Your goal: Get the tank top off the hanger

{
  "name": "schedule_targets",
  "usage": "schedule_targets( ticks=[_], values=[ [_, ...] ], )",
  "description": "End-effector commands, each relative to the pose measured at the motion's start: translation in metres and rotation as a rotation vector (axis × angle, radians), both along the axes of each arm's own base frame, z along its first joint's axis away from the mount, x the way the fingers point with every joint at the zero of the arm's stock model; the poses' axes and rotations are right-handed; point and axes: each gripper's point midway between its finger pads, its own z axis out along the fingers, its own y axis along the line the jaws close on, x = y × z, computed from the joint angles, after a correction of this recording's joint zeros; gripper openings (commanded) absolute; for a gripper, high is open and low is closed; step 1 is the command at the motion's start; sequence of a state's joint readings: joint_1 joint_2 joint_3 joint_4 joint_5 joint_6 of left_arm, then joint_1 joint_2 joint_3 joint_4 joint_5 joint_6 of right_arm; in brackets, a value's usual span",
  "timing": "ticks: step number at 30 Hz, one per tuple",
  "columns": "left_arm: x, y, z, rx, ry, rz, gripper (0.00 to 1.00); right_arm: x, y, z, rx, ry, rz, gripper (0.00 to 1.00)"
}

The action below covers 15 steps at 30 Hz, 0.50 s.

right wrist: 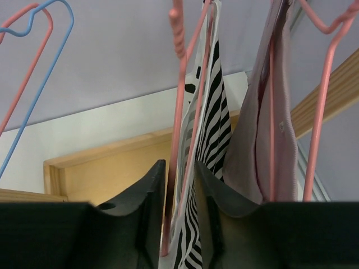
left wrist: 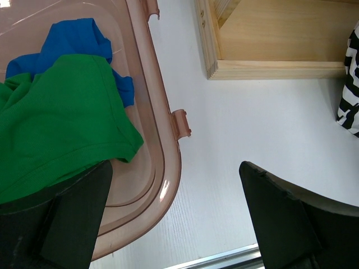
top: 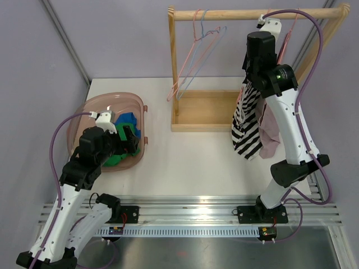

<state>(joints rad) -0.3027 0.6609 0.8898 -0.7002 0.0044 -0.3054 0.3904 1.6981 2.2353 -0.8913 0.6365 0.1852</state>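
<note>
A black-and-white striped tank top (top: 245,126) hangs from a pink hanger (right wrist: 178,84) on the wooden rail (top: 235,15), with a pale pink garment (top: 269,131) on a second pink hanger beside it. High under the rail, my right gripper (right wrist: 179,166) has its jaws closing in on the striped tank top (right wrist: 216,112) and its hanger wire, both between the fingers but not yet pinched. My left gripper (left wrist: 175,168) hangs open over the right rim of the pink basket (left wrist: 168,168) and holds nothing.
The basket (top: 98,103) at the left holds a green garment (left wrist: 61,117) and a blue one (left wrist: 73,36). Two empty hangers (top: 196,50), pink and blue, hang at the rail's left end. The rack's wooden base tray (top: 205,109) sits behind the table's middle.
</note>
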Motion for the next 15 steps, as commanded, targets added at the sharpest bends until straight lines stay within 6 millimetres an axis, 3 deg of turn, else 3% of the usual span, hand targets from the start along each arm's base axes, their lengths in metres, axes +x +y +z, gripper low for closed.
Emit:
schedule_targets(
  ticks=[1,12,15],
  values=[
    [0.005,-0.009,0.009,-0.012,-0.039,-0.048,0.99,-0.007,-0.008,0.023,-0.006,-0.051,-0.01,0.32],
    [0.005,-0.01,0.008,-0.01,-0.035,-0.05,0.99,-0.001,-0.006,0.006,-0.012,-0.002,0.009,0.18],
    [0.005,-0.009,0.008,-0.009,-0.037,-0.046,0.99,-0.002,-0.006,0.008,0.003,-0.008,0.017,0.0]
  ],
)
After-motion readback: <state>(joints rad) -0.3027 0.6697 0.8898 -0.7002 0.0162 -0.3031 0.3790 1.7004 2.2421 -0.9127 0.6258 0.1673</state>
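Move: The pink hanger's near wire, with the striped tank top on it, already stands between the right fingertips, barely 1 cm left of the hand point. The striped top hangs about 18 cm below and some 2 cm right; the mauve top is roughly 9 cm right, 2 cm ahead and 15 cm lower. Two empty hangers hang about 17 cm left, 3 cm ahead. From the left hand that wire is some 20 cm ahead, 41 cm right, 20 cm up. The near wire of the striped top's pink hanger, just below its twisted neck, gets pinched between the right fingertips, which close from about a third open to nearly shut. The right hand otherwise stays in place, still pointing forward and slightly down, easing only about half a centimetre to the right. ##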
